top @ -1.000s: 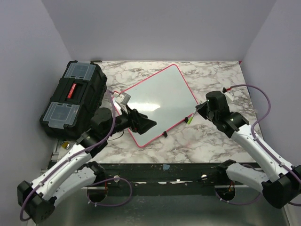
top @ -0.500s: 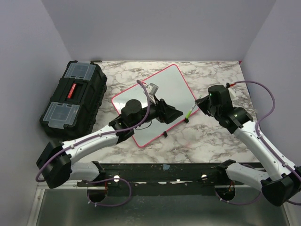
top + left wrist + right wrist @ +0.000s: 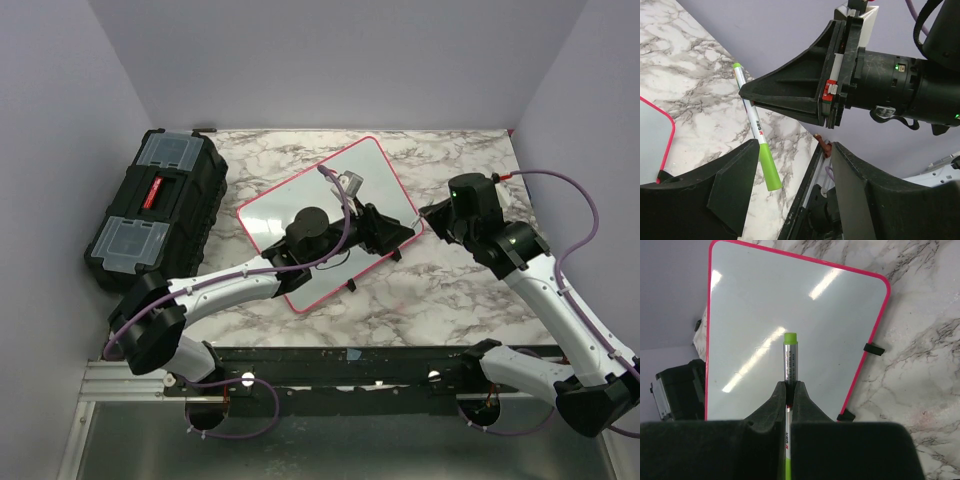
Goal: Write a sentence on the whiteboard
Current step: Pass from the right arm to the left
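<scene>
The whiteboard (image 3: 300, 195) lies tilted on the marble table, its pink-rimmed face (image 3: 790, 305) plain white; the sentence is not in view. My right gripper (image 3: 790, 387) is shut on a silver marker (image 3: 790, 360) with a green cap, holding it over the board's right edge. My left arm reaches across the board, and its gripper (image 3: 402, 236) has come up to the right gripper (image 3: 432, 218). In the left wrist view the marker (image 3: 756, 132) hangs from the right gripper's black fingers (image 3: 790, 95). Its green end (image 3: 769, 172) lies between my open left fingers (image 3: 727, 192), close to the left one.
A black toolbox (image 3: 155, 210) with clear lid compartments stands at the table's left. Two small black clips (image 3: 874, 349) sit on the board's rim. Marble tabletop (image 3: 450, 290) spreads right and in front of the board. Walls close in on three sides.
The left arm has swung right across the whiteboard up to the marker, and its jaws have narrowed. The right gripper has risen slightly, still holding the marker.
</scene>
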Robot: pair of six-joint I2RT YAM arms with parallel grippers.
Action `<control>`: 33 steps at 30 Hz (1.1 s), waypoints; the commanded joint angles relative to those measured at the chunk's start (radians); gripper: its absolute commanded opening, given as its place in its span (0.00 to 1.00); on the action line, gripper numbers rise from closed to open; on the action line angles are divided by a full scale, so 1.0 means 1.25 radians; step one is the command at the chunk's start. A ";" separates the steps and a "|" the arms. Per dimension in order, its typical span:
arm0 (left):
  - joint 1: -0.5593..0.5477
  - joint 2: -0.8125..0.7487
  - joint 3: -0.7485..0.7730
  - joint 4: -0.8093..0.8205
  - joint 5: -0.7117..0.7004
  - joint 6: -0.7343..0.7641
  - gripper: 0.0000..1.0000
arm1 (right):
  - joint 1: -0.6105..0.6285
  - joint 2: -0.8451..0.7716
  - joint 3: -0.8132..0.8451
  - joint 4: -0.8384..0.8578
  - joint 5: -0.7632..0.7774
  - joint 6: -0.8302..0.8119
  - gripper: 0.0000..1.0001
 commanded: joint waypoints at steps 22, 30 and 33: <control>-0.035 0.060 0.039 0.001 -0.074 0.041 0.43 | -0.005 -0.014 0.048 -0.053 0.033 0.082 0.01; -0.042 0.058 0.035 -0.013 -0.108 0.040 0.39 | -0.005 -0.010 0.052 -0.057 0.027 0.084 0.01; -0.042 0.059 0.046 -0.025 -0.108 0.042 0.31 | -0.006 -0.008 0.048 -0.058 0.024 0.083 0.01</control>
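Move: The marker is held up in the right fingers, its middle about 2 cm left of that hand's point, 1 cm back and level. From the left hand the marker's middle lies some 5 cm ahead, 5 cm right and 4 cm lower, with its green cap end reaching back towards the left fingers. Well below, roughly 21 cm down, the whiteboard's middle is about 16 cm ahead and 14 cm left of the left hand; its nearer black clip is about 10 cm straight ahead. The marker's green cap is what the left hand closes in on: it sinks about 2 cm and edges 1.5 cm to the right, its open fingers narrowing by over a third around the cap without visibly touching it. The right hand keeps its pinch on the marker, lifting it about 1.5 cm with a slight wrist roll. ##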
